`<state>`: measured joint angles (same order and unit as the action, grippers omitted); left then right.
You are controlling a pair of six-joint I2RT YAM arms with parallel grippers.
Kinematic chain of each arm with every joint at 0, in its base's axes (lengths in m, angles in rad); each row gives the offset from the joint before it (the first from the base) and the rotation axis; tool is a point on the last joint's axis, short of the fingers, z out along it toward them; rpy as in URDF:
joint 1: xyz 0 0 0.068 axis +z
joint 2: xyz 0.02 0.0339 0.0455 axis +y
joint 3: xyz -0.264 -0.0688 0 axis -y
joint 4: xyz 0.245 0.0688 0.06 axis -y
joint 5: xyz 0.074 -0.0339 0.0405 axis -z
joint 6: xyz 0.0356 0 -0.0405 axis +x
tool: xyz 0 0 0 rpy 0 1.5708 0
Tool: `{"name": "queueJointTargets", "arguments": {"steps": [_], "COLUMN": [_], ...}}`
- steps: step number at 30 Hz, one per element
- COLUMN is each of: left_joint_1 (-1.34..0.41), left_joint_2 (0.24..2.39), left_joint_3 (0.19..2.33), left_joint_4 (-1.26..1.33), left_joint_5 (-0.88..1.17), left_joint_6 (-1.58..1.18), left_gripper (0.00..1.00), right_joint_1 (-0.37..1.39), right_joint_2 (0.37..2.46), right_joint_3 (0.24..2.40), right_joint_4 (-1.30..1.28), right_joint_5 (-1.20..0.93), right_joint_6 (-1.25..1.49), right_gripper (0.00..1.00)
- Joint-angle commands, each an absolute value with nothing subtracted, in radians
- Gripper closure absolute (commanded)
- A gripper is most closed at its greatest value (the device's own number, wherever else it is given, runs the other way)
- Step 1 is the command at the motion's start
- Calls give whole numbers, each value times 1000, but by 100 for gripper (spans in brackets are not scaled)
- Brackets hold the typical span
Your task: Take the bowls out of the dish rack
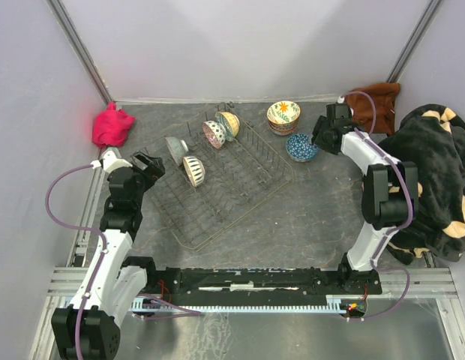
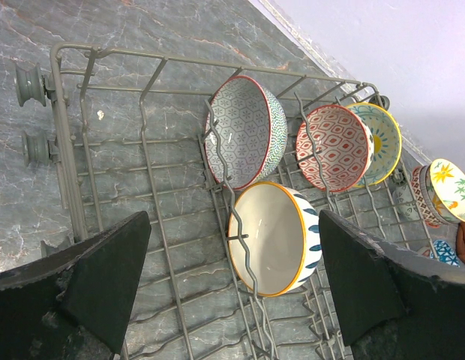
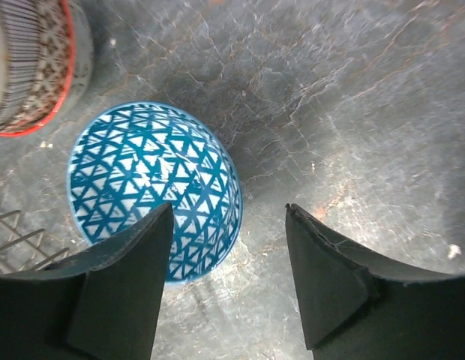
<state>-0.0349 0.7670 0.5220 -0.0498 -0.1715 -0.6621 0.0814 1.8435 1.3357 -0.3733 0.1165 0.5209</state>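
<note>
The dish rack (image 1: 240, 191) lies at an angle mid-table. Four bowls stand on edge in it: a grey-green one (image 1: 176, 149), a white one with blue marks (image 1: 193, 170), a red-patterned one (image 1: 214, 134) and a yellow one (image 1: 229, 123). My left gripper (image 1: 154, 166) hangs open over the rack's left end, the white bowl (image 2: 274, 238) ahead between its fingers, untouched. To the right of the rack, a blue triangle-patterned bowl (image 3: 154, 187) sits on the table beside a stack of bowls (image 1: 283, 116). My right gripper (image 3: 229, 210) is open above the blue bowl's rim, one finger (image 3: 135, 285) over its inside.
A pink cloth (image 1: 112, 126) lies at the back left. A brown cloth (image 1: 379, 97) and a black-and-cream blanket (image 1: 435, 172) are heaped at the right. Walls close in the back and both sides. The rack's corner (image 3: 11, 240) is near the blue bowl.
</note>
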Motion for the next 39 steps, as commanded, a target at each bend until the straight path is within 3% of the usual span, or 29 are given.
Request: {"name": "queueJointTargets", "arguments": {"steps": [1,7,12,24,39], "left_joint_1": [-37,-37,-37,-37,-35], "left_joint_2": [766,771,773,772,697], "left_joint_3": [522,523,533,601,620], "left_joint_4": [0,4,-19,-179,-319], "left_joint_5": [-152,-146,-161,-305,-519], "left_joint_6": [-700,-703,-703,-709,-711], "left_gripper": [1,1,1,1,1], "right_joint_1": [121,326,544,997,1150], "right_joint_2": [1698,1542,1501,1805,2100], "right_joint_3": [1327,1302,1313,1607,1873], "right_joint_4": [-351,-297,-213,-239,-285], "right_joint_5": [187,301,250,493,652], "right_joint_6": [485,340,247,86,2], "right_gripper": [30,30,32,33,34]}}
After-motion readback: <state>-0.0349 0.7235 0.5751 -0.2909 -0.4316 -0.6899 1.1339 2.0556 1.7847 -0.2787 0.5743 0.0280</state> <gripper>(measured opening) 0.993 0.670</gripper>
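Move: Across the dish rack, the striped white bowl lies about 42 cm to the right hand's left, 10 cm back and 2 cm lower. Beyond it the gray bowl stands 6 cm farther left and 7 cm farther out; the red-patterned bowl is 7 cm to its right and 13 cm farther out. The blue bowl, already released, sits 5 cm left of the right hand, 1 cm back and 6 cm below. From the left hand the striped bowl is some 11 cm right, 5 cm ahead, 12 cm below. Sweeping some 43 cm to the left and about 14 cm back, the right hand leaves the blue bowl and crosses the rack to the striped bowl, first climbing about 15 cm, then sinking 5, while swinging roughly 55 degrees counter-clockwise, fingers still open. The empty left hand backs off about 5 cm left and 3 cm back, away from the bowls. ##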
